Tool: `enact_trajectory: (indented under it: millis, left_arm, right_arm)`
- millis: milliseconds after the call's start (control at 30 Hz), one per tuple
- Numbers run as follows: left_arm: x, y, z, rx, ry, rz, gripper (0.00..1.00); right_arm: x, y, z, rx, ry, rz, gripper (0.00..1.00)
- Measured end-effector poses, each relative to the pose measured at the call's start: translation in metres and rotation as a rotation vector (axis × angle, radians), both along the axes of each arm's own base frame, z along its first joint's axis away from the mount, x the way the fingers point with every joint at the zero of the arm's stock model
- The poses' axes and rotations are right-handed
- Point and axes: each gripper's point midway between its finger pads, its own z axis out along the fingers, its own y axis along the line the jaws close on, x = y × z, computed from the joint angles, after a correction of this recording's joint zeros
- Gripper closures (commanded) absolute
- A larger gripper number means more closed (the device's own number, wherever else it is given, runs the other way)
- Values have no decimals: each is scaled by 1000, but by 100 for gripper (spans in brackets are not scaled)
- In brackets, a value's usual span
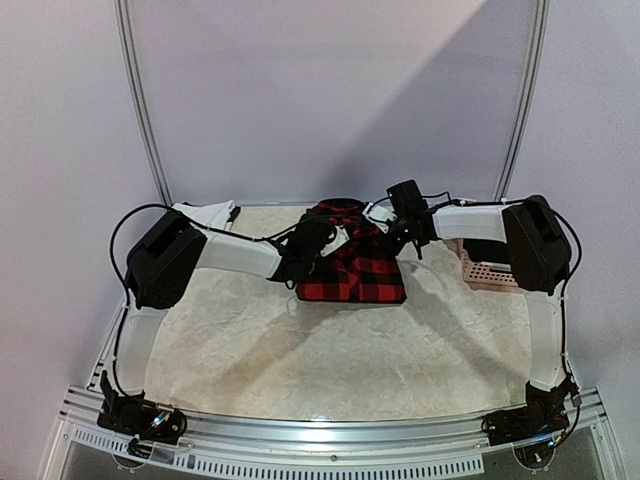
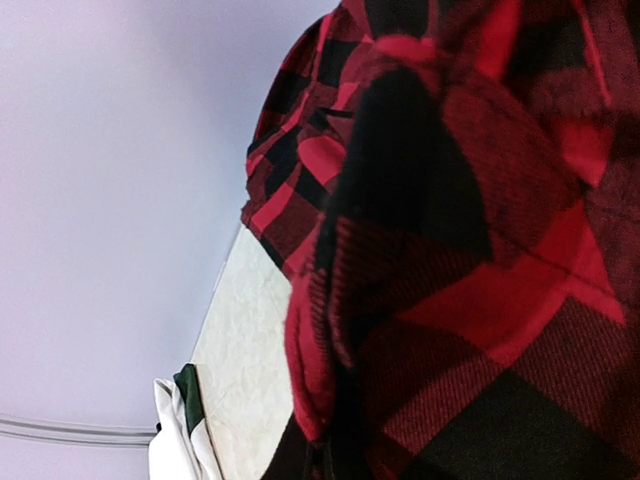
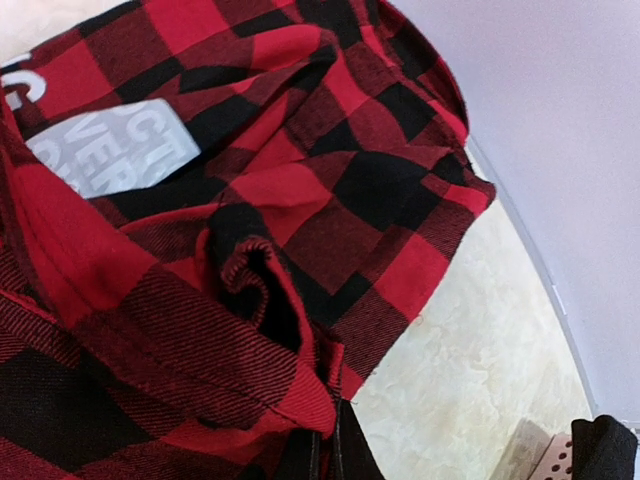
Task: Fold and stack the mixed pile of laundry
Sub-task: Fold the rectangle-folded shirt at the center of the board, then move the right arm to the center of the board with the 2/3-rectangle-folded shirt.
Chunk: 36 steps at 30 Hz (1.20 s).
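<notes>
A red-and-black checked flannel shirt [image 1: 352,268] lies bunched at the back middle of the table, its near part flat and its middle lifted. My left gripper [image 1: 318,240] is shut on the shirt's left side. In the left wrist view the cloth [image 2: 460,260] fills the right part of the frame and hides most of the gripper [image 2: 328,462]. My right gripper [image 1: 397,226] is shut on the shirt's right edge; in its wrist view a folded hem [image 3: 310,390] is pinched in the gripper [image 3: 325,452]. A grey printed label [image 3: 110,150] shows on the shirt.
A white cloth with a dark green piece [image 1: 205,213] lies at the back left, also seen in the left wrist view [image 2: 178,432]. A pink perforated basket [image 1: 484,268] holding something dark [image 3: 605,445] stands at the right. The cream table mat [image 1: 330,360] spreads toward the arm bases.
</notes>
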Motion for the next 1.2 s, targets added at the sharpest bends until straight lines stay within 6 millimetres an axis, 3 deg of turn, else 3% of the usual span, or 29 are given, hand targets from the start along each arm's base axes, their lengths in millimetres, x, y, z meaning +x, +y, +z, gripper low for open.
enact_trajectory:
  millis: [67, 200, 300, 367, 500, 600, 700, 833, 900, 967, 1067, 1133, 1200]
  left_arm:
    - [5, 2, 3, -6, -7, 10, 84]
    - [17, 3, 8, -26, -14, 21, 82]
    - [21, 3, 8, -33, -7, 26, 74]
    - [21, 2, 7, -34, -1, 30, 62]
    - [20, 7, 6, -24, -1, 47, 42]
    - [18, 14, 9, -11, -10, 67, 36]
    - [12, 23, 29, -25, -24, 87, 33]
    - [-6, 30, 96, -161, -60, 112, 31]
    - [-21, 37, 133, -296, -59, 128, 29]
    - [-43, 43, 165, -488, -38, 134, 29]
    - [-75, 54, 185, -754, 27, 140, 28]
    - [-97, 59, 174, -917, 112, 161, 28]
    - [-109, 57, 152, -1026, 203, 187, 28]
  right_arm:
    - [7, -1, 3, 5, -10, -7, 96]
    - [21, 0, 6, 13, -25, -17, 93]
    - [27, 2, 0, 11, -23, -22, 72]
    - [27, 1, -5, -3, -9, -23, 60]
    - [27, -3, -7, -11, 1, -42, 50]
    - [24, -8, -5, -12, 7, -59, 46]
    - [11, -17, 10, -1, 21, -74, 42]
    - [-13, -26, 65, 77, 8, -77, 40]
    - [-30, -25, 99, 154, 3, -58, 39]
    - [-47, -21, 121, 227, 19, -28, 38]
    - [-70, -16, 118, 296, 109, 8, 36]
    - [-83, -14, 97, 319, 210, 14, 34]
    - [-92, -19, 63, 329, 343, -13, 32]
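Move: Each of my hands pinches a corner of the red plaid shirt's hem, and each corner goes down on the shirt some 2 to 3 cm farther out and about 2 cm below that hand. The collar is about 19 cm ahead of my left hand and 4 cm right; the shirt's near fold is 11 cm behind it and 5 cm right; the white pile is 24 cm left and 13 cm ahead. From my right hand, the basket stands about 22 cm right, level with it. I carry the pinched hem another 2 to 3 cm forward over the shirt with both hands, then open the fingers to release both corners. Then both hands climb clear and draw back roughly 12 cm; my left also swings left and rolls some 60 degrees, its left side dropping. My right rises about 13 cm, then sinks again by half, tipping down and rolling its left side up. ##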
